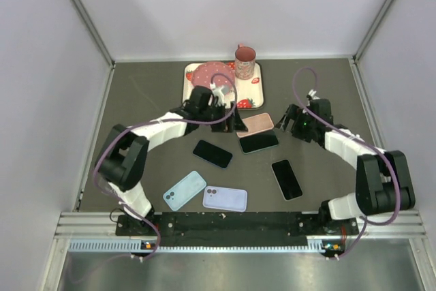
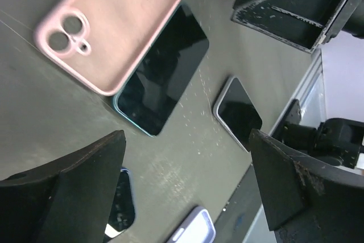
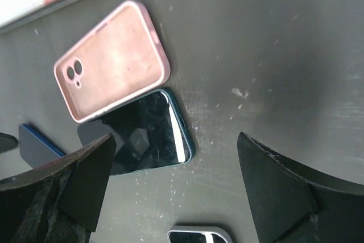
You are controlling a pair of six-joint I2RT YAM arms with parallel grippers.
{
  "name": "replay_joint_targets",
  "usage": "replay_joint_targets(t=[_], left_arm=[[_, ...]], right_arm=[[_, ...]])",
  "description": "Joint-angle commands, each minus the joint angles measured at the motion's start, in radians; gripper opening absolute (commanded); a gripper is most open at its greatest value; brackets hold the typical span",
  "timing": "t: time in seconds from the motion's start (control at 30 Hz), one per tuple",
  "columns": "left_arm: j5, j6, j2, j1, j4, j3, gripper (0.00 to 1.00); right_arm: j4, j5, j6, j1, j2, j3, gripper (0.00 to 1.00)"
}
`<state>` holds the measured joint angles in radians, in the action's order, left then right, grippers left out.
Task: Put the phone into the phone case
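Observation:
An empty pink phone case (image 1: pixel 256 123) lies open side up mid-table, its edge overlapping a teal-edged phone (image 1: pixel 259 142) lying screen up. Both show in the left wrist view, case (image 2: pixel 111 27) and phone (image 2: pixel 162 78), and in the right wrist view, case (image 3: pixel 111 61) and phone (image 3: pixel 142 132). My left gripper (image 1: pixel 235 122) is open and empty, hovering just left of the case (image 2: pixel 187 180). My right gripper (image 1: pixel 289 122) is open and empty, hovering just right of them (image 3: pixel 176 186).
A blue-edged phone (image 1: pixel 212 153) and a silver-edged phone (image 1: pixel 287 179) lie screen up nearby. A light blue case (image 1: pixel 184 190) and a lavender case (image 1: pixel 225 198) lie near the front edge. A tray (image 1: pixel 191 90) with a pink plate and a mug (image 1: pixel 245 63) stand at the back.

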<state>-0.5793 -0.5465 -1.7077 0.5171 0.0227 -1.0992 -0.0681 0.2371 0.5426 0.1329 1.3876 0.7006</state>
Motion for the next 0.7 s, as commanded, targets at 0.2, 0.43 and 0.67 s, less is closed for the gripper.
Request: replay_joint_targets(t=[0.2, 0.43, 0.67], left_arm=[[0.001, -0.205, -0.101, 0.072, -0.159, 0.110, 0.90], [0.009, -0.245, -0.173, 0.070, -0.179, 0.131, 0.79], [0.062, -0.286, -0.228, 0.070, -0.237, 0.147, 0.70]], right_arm=[[0.089, 0.113, 0.002, 0.080, 0.195, 0.026, 0.67], [0.097, 0.153, 0.003, 0.082, 0.246, 0.022, 0.51], [0.111, 0.176, 0.022, 0.082, 0.254, -0.004, 0.46]])
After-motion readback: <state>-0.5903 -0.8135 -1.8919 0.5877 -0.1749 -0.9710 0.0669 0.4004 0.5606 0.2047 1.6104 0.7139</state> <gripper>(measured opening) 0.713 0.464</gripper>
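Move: Between the two hands lies the phone, its middle roughly 11 cm left of the right hand, 3 cm back and 6 cm below; from the left hand it is some 8 cm to the right, 2 cm back and 12 cm below. The pink phone case lies against its far side, about 7 cm farther out and 1 cm more left. Another dark phone, the left one, lies 10 cm left of the left hand and 7 cm back. Coming down on the phone from both ends, the left hand sinks about 8.5 cm while drawing back some 4 cm and edging right, its wrist tipping forward nearly 20 degrees, fingers narrowing partway around the near-left corner. The right hand slides left about 5 cm while sinking 4 cm, turning slightly counter-clockwise, its fingers closing to about half at the right end. Contact can't be made out. ##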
